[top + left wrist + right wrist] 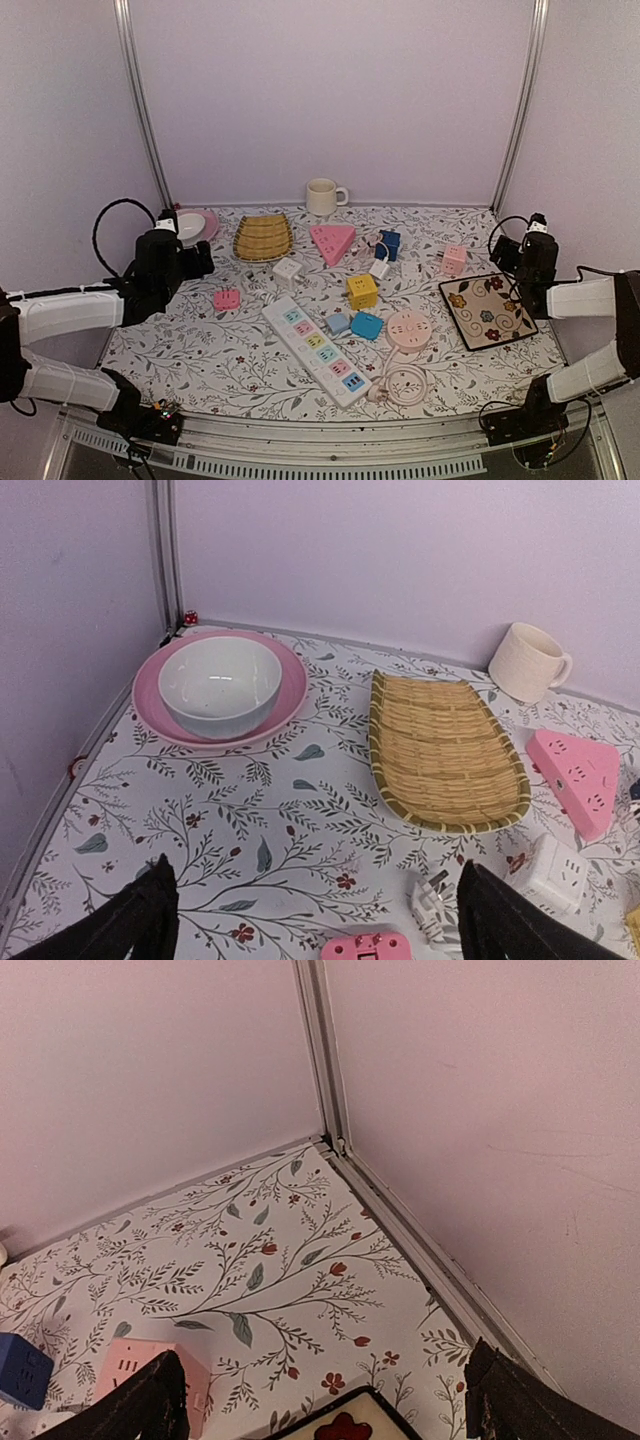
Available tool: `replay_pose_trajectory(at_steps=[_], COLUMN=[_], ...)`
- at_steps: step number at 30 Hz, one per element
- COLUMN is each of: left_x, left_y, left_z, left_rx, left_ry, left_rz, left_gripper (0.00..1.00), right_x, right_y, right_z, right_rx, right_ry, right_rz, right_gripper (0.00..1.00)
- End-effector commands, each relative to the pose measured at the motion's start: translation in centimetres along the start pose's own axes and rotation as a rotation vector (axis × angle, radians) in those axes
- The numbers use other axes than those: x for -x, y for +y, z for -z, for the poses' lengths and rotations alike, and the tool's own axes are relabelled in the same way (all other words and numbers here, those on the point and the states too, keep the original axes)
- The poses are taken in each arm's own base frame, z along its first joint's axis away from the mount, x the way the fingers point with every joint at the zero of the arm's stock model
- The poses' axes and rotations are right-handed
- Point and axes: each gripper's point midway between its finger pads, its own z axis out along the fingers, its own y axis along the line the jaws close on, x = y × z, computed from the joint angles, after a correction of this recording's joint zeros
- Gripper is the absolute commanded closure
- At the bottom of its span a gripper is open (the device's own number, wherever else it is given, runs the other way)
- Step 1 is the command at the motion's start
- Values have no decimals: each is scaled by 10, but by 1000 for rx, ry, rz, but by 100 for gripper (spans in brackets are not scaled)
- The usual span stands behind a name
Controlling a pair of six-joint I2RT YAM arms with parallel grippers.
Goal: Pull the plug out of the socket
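A white plug [380,268] with a short cable lies between the yellow cube socket [362,290] and the blue cube socket [390,243]; I cannot tell which it is seated in. A loose white plug [435,905] lies by a pink square socket [367,946]. A white power strip [316,348] with coloured outlets lies at the centre front. My left gripper [203,259] [315,885] hovers open over the left side, nothing between its fingers. My right gripper [502,252] [325,1365] hangs open at the far right, also holding nothing.
A bowl [220,685] on a pink plate [290,695], a woven basket [445,745], a mug [528,660], a pink triangle socket [578,780] and a white cube socket [558,872] stand at the back. A pink cube socket [140,1365], patterned plate [486,310] and pink round socket [408,330] lie right.
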Motion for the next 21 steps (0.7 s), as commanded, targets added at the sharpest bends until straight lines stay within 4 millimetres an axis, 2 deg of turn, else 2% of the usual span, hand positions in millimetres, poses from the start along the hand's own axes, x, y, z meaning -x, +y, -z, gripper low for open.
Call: replay_pose_trajectory(at_steps=[1,3,4,10,13,14,16,21], left_x=[5,5,5,10,12,12,12,25], left_y=[21,34,40,63,77,82,97,103], left_z=[3,1,-1,-13,-16,-15,-12,-14], left_rx=[52,80,86,37,59,76,142,137], left_ry=[-40,-27,-23,-32,-59,-74,-101,-167], left_rz=[-8,-2,5,80,104,105,116,1], left_gripper=[3,3,3,3,3,3,3,3], right_x=[9,-1,8,5,-6,-3,-10,-6], right_y=[-10,-23,-25,4,23,24,24,24], right_z=[-6,1,8,15,18,20,17,19], right_rx=[-45,-80,-70,111,230,236,236,236], right_ry=[-112,-148,-224,-246,-244,-278,-239,-264], right_rz=[34,28,3,79,145,159,179,178], right_gripper=[1,1,1,1,1,1,1,1])
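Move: The last-freed white plug lies some 11 cm ahead of the left gripper, about 21 cm to its right and 15 cm below. The pink plug is almost under that gripper, about 2 cm ahead and 4 cm right; the bowl on its plate stands roughly 32 cm ahead and 16 cm left. From the right gripper the white plug is about 10 cm ahead and 62 cm left, 13 cm down. Carry the empty left gripper on to the left, about 10 cm and nearly level, away from the white plug, swinging it some 10 degrees counter-clockwise. Dip the right gripper about 3.5 cm while drawing it slightly back, then raise it again and ease it left by 3 to 4 cm, tipping its fingers up and turning them counter-clockwise. Keep both grippers wide open and touching nothing. ##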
